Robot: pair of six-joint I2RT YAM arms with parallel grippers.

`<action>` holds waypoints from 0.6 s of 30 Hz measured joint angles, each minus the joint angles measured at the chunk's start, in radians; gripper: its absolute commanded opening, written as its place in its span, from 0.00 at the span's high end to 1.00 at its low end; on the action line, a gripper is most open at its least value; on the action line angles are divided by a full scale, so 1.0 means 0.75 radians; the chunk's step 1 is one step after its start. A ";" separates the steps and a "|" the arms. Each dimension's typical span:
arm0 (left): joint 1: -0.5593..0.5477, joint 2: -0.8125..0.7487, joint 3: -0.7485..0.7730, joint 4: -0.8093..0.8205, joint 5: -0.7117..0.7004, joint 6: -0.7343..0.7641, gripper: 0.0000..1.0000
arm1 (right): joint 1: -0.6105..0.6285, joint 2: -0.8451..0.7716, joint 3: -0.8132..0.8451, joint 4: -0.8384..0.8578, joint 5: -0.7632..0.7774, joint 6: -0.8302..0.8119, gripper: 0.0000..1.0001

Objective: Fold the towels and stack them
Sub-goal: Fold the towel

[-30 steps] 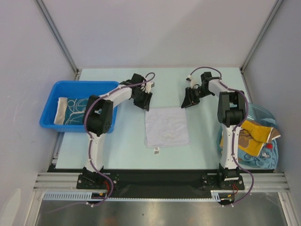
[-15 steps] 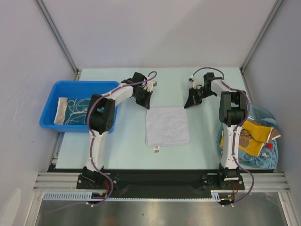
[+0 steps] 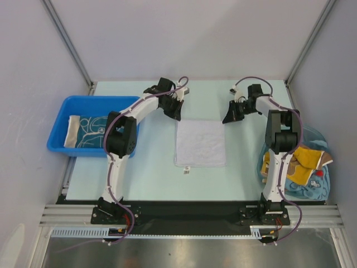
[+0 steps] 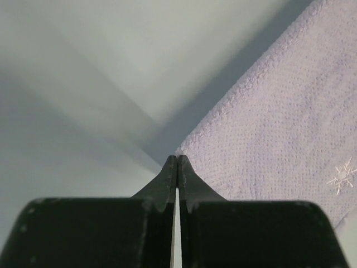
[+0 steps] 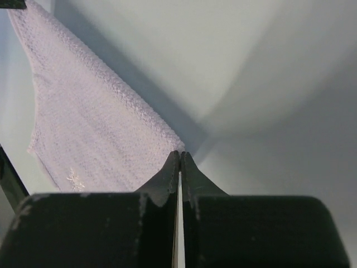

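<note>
A pale lavender-white towel (image 3: 199,142) lies spread on the middle of the table. My left gripper (image 3: 177,116) is shut on its far left corner, and my right gripper (image 3: 226,119) is shut on its far right corner. In the left wrist view the towel (image 4: 279,123) runs off to the right from my left gripper (image 4: 177,158), and its corner is pinched at the tips. The right wrist view has the towel (image 5: 83,123) stretching left from my right gripper (image 5: 179,154). A teal towel with white swirls (image 3: 89,129) lies in the blue bin (image 3: 56,125).
A heap of towels sits at the right table edge, with a brown and yellow one (image 3: 304,162) on top of a light blue one (image 3: 312,187). A small tag (image 3: 186,170) lies just in front of the spread towel. Walls close in at the back and sides.
Both grippers have closed on the towel's far corners and moved toward the back. The towel has slid a little away from the arm bases.
</note>
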 measured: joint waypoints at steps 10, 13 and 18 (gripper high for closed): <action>-0.005 -0.115 -0.047 -0.003 0.003 0.087 1.00 | 0.005 -0.333 -0.285 0.349 0.031 0.065 1.00; -0.018 -0.193 -0.096 0.000 -0.007 0.102 1.00 | 0.017 -0.421 -0.378 0.416 0.072 0.082 1.00; -0.062 -0.369 -0.243 0.020 -0.028 0.104 1.00 | 0.031 -0.582 -0.546 0.487 0.146 0.139 1.00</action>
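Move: Pinching the lavender towel's two far corners, both hands have its near edge as the fold's goal: its middle lies about 18 cm back and 8 cm right of the left hand, 4 cm lower, and about 18 cm back and 10 cm left of the right hand, 2 cm lower. The white tag lies some 20 cm back and 3 cm right of the left hand; the blue bin's middle is about 34 cm to that hand's left and 2 cm back. Lifting together, both arms raise the far edge of the towel some 7 cm, nearly straight up at first, then curving back over the towel, the left by about 4 cm and the right by 2. Both grippers stay shut on their corners; the right hand's fingertips tilt forward by almost 20 degrees, the left's by about 10. ##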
